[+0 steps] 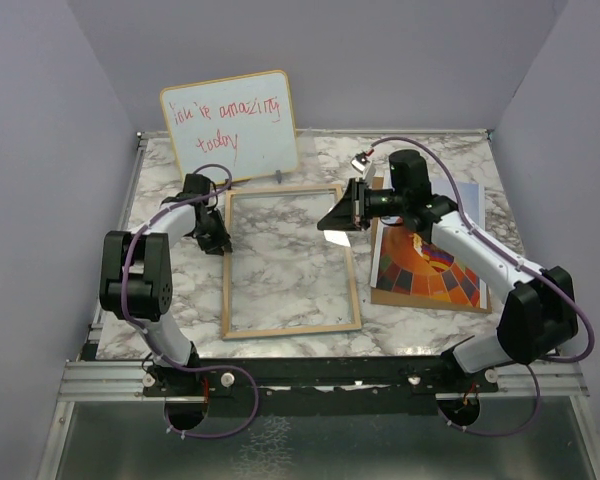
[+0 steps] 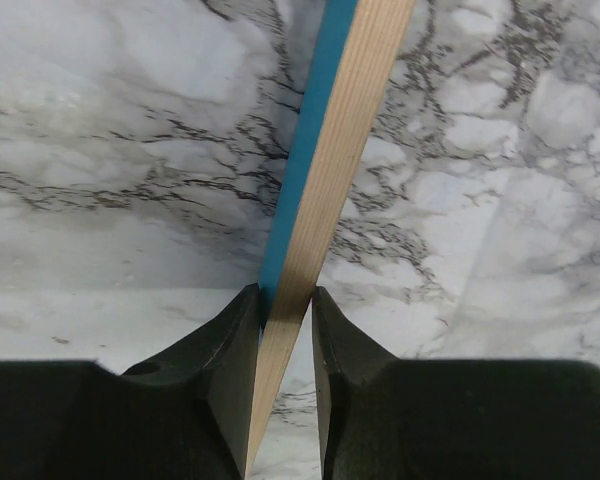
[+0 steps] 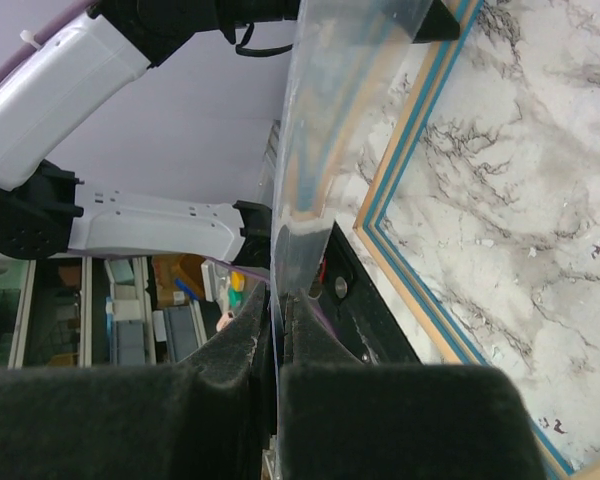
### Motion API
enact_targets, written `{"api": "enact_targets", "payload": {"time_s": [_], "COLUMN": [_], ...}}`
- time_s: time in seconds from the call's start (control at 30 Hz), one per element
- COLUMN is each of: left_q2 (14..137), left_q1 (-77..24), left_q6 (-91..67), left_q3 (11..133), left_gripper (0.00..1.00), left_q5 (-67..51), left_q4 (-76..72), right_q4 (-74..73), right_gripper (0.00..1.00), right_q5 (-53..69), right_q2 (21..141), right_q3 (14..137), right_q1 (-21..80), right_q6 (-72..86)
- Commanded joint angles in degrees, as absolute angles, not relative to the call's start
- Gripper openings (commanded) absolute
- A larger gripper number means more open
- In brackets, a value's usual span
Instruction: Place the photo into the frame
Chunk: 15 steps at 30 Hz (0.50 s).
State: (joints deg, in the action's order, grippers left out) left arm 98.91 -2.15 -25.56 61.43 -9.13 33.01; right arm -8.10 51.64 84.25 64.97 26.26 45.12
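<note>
The frame [image 1: 290,328] lies flat on the marble table with its light wood face up. My left gripper [image 1: 218,235] sits at its left rail. In the left wrist view that rail [image 2: 330,150], wood with a blue side, runs between my fingers, and the left gripper [image 2: 285,295] is opening around it. My right gripper [image 1: 338,218] hovers over the frame's right rail [image 3: 405,150]. The right gripper [image 3: 278,300] is shut on a clear pane [image 3: 320,130] held on edge. The photo [image 1: 430,272], an orange and red balloon print, lies to the right of the frame.
A whiteboard [image 1: 230,125] with red handwriting stands on the table behind the frame. A brown board [image 1: 420,302] shows under the photo's near edge. Grey walls close in the table on the left, right and back.
</note>
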Motion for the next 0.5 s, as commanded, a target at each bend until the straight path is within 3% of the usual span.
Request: {"api": "enact_targets", "payload": {"time_s": [0.0,0.07,0.2,0.23,0.33,0.47], "left_q2": [99.22,98.67,97.33,96.85,95.51,93.86], "left_q1": [-3.22,-3.17,-3.06,-3.04,-2.78,-2.49], "left_q6": [-26.94,-27.11,-27.05,-26.85,-26.05,-26.09], "left_q3": [62.17,62.31,64.02,64.47,66.45,68.87], "left_gripper": [0.27,0.29,0.58,0.61,0.63,0.58], "left_q5": [-11.74,-10.63,-2.25,-1.16,-0.67,-0.89], "left_q4": [31.49,31.91,35.74,36.22,37.59,38.4], "right_q4": [-10.58,-9.88,-6.29,-5.2,3.02,12.46], "right_gripper": [0.01,0.01,0.01,0.01,0.01,0.01], "right_q5": [51.24,51.51,50.98,50.83,52.25,53.14], "right_q2": [81.84,81.63,81.11,81.25,82.22,82.08], "right_q3": [65.6,64.69,61.69,60.52,56.63,52.89], "right_q1": [26.3,26.33,26.26,26.28,26.28,26.28], "right_q6": [42.84,43.22,43.22,43.01,44.43,48.8]}}
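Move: Between the left fingertips is the left rail of the empty frame; the frame's middle lies about 17 cm to that hand's right and 3 cm back, the whiteboard some 22 cm ahead and 1 cm to the right, its middle higher. The right hand holds a clear sheet: the frame's middle lies roughly 7 cm to its left, 5 cm ahead and 24 cm below; the photo, equally low, is about 29 cm to its right and 8 cm ahead. Finishing its shove, the left hand shifts the gripped frame rail about a centimetre to the right, then opens its fingers, eases back left and lifts some 2 cm clear, also going slightly forward. The right hand, still pinching the clear sheet, starts sinking towards the frame, about 3.5 cm down and a little back, its wrist attitude held. ##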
